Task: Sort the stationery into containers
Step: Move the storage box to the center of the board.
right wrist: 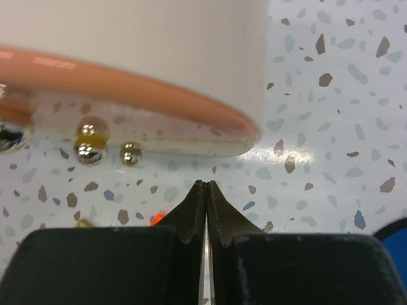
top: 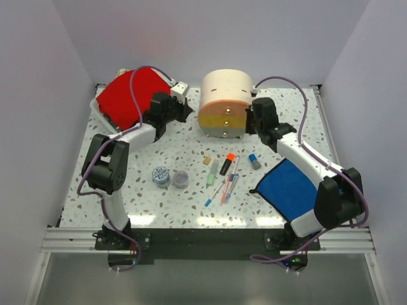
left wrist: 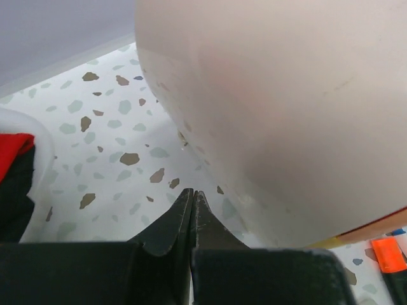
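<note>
The cream drum (top: 224, 101), with an orange and a yellow drawer and small knobs (right wrist: 89, 136), stands at the back centre. My left gripper (top: 188, 113) is shut and empty just left of the drum's wall (left wrist: 286, 95). My right gripper (top: 250, 124) is shut and empty just right of its drawers (right wrist: 127, 86). The white case with a red top (top: 130, 98) sits at the back left. Loose in the middle lie two tape rolls (top: 161, 176), a tan cube (top: 207, 161), an orange-black highlighter (top: 226, 164), a pale green marker (top: 212, 176), thin pens (top: 222, 187) and a blue-grey stub (top: 255, 161).
A flat blue cloth (top: 289, 187) lies at the front right, under the right arm's forearm. White walls close the table on three sides. The case's red edge (left wrist: 16, 165) shows at the left of the left wrist view.
</note>
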You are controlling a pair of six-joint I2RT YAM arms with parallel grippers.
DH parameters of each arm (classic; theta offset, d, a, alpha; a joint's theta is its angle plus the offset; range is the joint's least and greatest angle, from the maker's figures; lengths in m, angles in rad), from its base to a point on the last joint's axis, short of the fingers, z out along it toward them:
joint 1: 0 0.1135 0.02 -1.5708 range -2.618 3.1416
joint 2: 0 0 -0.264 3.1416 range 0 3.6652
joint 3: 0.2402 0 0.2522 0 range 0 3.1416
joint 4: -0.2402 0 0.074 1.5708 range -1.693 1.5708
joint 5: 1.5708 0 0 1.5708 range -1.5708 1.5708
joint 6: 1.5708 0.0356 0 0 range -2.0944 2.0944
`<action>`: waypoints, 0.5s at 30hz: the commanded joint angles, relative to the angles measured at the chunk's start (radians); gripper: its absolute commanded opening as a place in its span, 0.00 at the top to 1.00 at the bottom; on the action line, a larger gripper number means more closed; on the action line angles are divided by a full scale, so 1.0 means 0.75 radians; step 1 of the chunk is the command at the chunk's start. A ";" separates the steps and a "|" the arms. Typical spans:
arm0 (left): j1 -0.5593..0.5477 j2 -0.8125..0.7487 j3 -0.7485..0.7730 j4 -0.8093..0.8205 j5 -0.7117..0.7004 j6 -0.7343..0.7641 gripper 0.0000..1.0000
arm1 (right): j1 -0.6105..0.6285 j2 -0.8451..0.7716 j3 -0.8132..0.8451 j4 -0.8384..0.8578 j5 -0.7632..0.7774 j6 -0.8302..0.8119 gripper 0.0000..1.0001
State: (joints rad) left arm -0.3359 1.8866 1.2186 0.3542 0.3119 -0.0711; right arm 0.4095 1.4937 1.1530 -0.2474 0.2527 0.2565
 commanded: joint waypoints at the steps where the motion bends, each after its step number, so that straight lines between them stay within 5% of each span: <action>1: -0.051 0.068 0.116 0.064 0.014 -0.024 1.00 | -0.116 0.025 0.085 0.076 0.058 0.081 1.00; 15: -0.145 0.111 0.163 0.062 0.038 -0.042 1.00 | -0.209 0.058 0.115 0.064 -0.089 0.044 1.00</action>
State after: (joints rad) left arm -0.4175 1.9709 1.2945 0.3508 0.3027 -0.0696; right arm 0.2504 1.5642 1.1919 -0.2043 0.2405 0.2825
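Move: The storage box's middle lies about 14 cm right and 3 cm ahead of the shut left fingers, roughly at their height; the black marker is 15 cm right, 15 cm back and 10 cm lower. From the shut right fingers, near its front right corner, the box's middle is some 9 cm left and 11 cm ahead, while the blue-grey block lies about 3 cm right, 7 cm back and 11 cm down. Left fingers, shut, push the box's left side right about 5 cm; right hand swings 6 cm right and forward. ##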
